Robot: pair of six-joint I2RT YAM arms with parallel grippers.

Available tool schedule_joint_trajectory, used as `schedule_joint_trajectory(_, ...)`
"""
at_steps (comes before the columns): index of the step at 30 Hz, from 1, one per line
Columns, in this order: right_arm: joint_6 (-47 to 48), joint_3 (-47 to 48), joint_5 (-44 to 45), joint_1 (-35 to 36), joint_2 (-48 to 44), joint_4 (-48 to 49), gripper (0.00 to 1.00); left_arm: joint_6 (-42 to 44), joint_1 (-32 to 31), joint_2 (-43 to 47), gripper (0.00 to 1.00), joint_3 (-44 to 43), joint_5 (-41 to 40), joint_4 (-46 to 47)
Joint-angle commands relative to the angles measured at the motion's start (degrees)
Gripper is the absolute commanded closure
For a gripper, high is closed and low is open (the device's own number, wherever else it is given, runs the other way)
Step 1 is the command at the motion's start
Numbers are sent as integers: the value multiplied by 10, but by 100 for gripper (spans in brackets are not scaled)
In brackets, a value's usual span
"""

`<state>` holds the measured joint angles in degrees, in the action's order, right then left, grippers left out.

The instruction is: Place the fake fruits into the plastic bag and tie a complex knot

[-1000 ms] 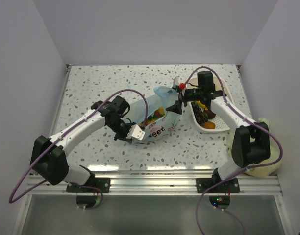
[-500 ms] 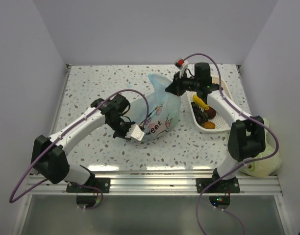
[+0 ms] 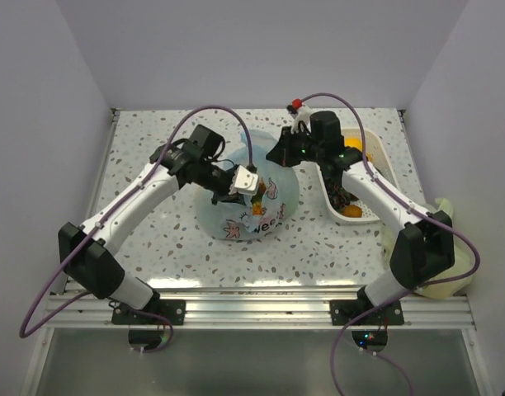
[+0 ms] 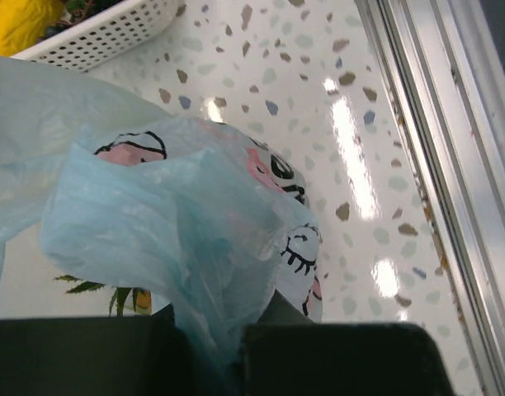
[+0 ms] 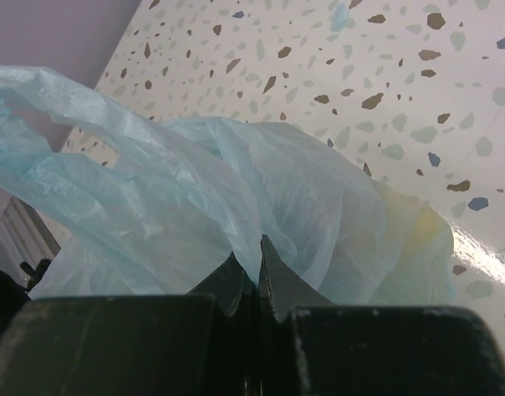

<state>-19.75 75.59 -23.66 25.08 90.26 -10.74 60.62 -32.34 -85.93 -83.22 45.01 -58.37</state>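
Note:
The light-blue plastic bag with cartoon prints lies mid-table, with fake fruits showing through it. My left gripper is shut on a bunched strip of the bag at its left top. My right gripper is shut on the bag's film at its far top. A pineapple's green leaves show under the film in the left wrist view. A yellowish fruit shows through the bag in the right wrist view. No knot shows.
A white perforated basket at the right holds more fruits, orange, yellow and dark. It shows in the left wrist view too. A pale green bag sits at the right edge. An aluminium rail runs along the near edge.
My left gripper has lifted and moved away from me and rightward with the bag's strip. My right gripper has moved left and farther back, pulling the bag's top up and over.

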Motion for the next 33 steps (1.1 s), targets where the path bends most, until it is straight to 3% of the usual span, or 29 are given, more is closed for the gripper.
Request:
schedule_joint_trajectory(1,45,2,12,4,-32,-11,100,-163,-3,-15,100,-12,76,138)
schedule_joint_trajectory(9,101,-4,-15,28,-44,-24,100,-363,-1,-31,97,9,106,294)
schedule_joint_trajectory(15,115,-32,-133,29,-51,-9,100,-429,38,-45,98,31,103,363)
schedule_joint_trajectory(17,117,-46,-171,28,-55,-3,100,-409,54,-63,98,11,116,324)
schedule_joint_trajectory(24,153,-42,-234,27,-61,-19,100,-178,76,-130,96,-120,110,94)
schedule_joint_trajectory(30,108,-28,-191,27,-75,0,100,-61,81,-209,98,-318,101,-87)
schedule_joint_trajectory(33,89,-22,-159,27,-73,4,100,-3,68,-224,97,-366,99,-150)
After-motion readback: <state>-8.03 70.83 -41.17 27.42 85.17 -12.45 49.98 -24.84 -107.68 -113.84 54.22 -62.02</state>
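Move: The left hand holds one gathered end of the bag; the other, pinched in the right fingers, lies about 13 cm ahead, 8 cm right and slightly above. The fruit-filled bag body is level with the left hand, 3 cm right and some 15 cm below. From the right hand, the left-held end is 13 cm back and 8 cm left, slightly lower; the fruit basket is 3 cm back, 24 cm right, 17 cm below. Left carries its pinched end about 10 cm forward past the right hand, which draws its end 7 cm back. ##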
